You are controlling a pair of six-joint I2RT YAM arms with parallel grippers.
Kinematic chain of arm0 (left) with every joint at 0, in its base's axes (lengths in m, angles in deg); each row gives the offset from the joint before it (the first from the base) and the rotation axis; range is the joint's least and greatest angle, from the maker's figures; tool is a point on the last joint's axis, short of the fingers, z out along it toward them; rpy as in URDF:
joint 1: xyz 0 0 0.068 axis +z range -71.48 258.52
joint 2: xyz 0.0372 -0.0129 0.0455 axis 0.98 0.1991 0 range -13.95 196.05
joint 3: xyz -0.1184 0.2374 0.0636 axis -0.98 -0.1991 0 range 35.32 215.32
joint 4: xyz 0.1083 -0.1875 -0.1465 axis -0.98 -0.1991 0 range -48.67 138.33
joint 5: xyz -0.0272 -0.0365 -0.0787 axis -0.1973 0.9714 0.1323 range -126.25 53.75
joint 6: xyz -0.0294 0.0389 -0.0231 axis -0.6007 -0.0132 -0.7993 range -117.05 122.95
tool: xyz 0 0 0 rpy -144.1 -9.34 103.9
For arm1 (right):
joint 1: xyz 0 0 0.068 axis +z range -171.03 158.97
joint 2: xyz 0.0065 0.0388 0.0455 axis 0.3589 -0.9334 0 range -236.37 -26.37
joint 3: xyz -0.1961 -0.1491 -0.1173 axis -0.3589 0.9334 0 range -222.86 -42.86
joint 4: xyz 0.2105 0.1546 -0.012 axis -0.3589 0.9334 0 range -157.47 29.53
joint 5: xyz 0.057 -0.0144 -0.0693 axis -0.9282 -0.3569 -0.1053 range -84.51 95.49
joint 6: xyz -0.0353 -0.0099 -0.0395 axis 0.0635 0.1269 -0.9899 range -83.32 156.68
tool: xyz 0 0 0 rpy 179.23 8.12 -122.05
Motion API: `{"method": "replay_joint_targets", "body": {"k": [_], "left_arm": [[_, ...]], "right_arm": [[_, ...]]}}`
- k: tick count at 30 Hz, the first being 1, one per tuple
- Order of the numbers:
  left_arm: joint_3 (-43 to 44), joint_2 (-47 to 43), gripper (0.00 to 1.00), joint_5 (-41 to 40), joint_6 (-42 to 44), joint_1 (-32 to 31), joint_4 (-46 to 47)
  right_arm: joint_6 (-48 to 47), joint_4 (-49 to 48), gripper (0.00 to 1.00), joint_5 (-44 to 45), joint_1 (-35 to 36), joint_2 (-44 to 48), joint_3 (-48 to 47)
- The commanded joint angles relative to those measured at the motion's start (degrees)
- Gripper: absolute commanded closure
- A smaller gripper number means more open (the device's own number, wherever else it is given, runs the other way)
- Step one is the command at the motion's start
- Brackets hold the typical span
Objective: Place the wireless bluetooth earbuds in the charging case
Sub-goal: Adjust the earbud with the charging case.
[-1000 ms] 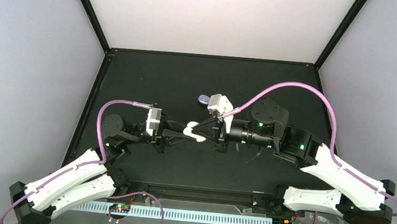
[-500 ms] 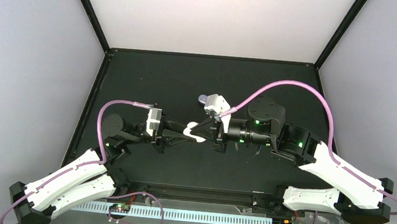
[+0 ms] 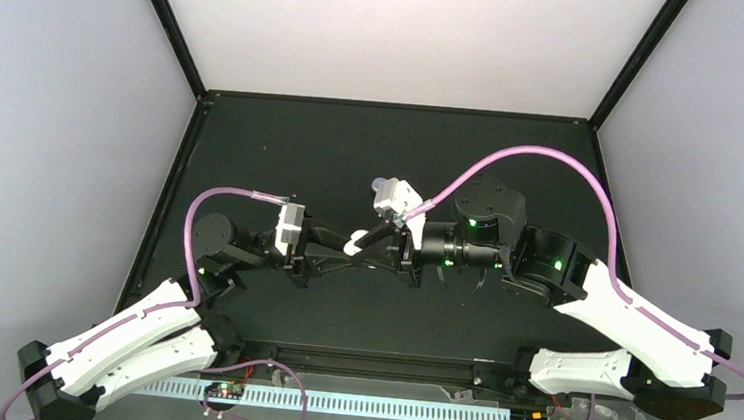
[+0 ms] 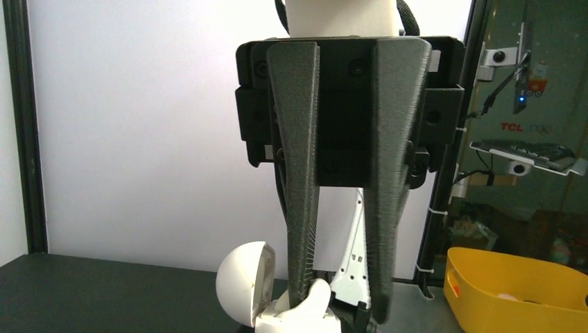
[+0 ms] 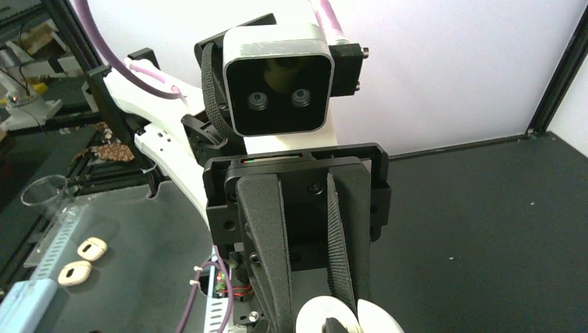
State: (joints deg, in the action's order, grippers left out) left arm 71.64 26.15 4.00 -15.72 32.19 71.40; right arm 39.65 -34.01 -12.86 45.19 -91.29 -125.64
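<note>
The white charging case is held above the black table between the two arms. My left gripper is shut on its base, and in the left wrist view the round lid stands open to the left of my gripper. My right gripper comes in from the right, tips at the case. In the right wrist view that gripper has its jaws slightly apart over the white case, with nothing visible between them. I cannot make out any earbuds at the case.
A purple rounded object lies behind the right wrist camera, mostly hidden. Two small pale ovals and a clear cup sit beyond the table's near edge. A yellow bin stands outside the enclosure.
The right arm has moved left, bringing its tips onto the case, which it now largely covers from above. Its jaws have parted a little. The left arm has stayed still.
</note>
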Motion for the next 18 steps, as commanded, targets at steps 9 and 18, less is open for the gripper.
{"method": "replay_joint_targets", "body": {"k": [9,18], "left_arm": [[1.3,-1.4,0.99,-1.3,0.3,-0.3,3.4],[1.1,-2.1,0.99,0.2,-0.8,-0.3,3.9]], "right_arm": [[-1.1,7.8,0.57,1.9,0.2,2.3,-10.6],[0.1,6.0,0.44,24.8,0.2,5.9,-6.0]]}}
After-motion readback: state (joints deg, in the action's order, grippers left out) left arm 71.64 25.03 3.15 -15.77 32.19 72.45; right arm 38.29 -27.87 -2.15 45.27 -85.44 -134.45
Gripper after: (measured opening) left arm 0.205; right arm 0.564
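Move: The left fingers hold the open charging case, its middle about 2 cm to the right of the left hand point and level with it in depth and height. The right fingertips are down at that case. From the right hand, the near earbud sits about 1 cm ahead and 1 cm lower, the case's middle some 1 cm ahead and 2 cm lower, and the raised lid roughly 3 cm ahead, about level in height, all without sideways offset. The right hand backs off from the earbud and case, spreading its barely parted fingers to about half open; it first lifts nearly straight up, then carries on up and out to the right, ending some 7 cm higher and 6 cm farther right, with the fingertips tilting up and the wrist turning about 10 degrees clockwise. The left hand keeps its grip on the case and rises with it by about 1 cm, so the right finger that was against the earbud comes free. ##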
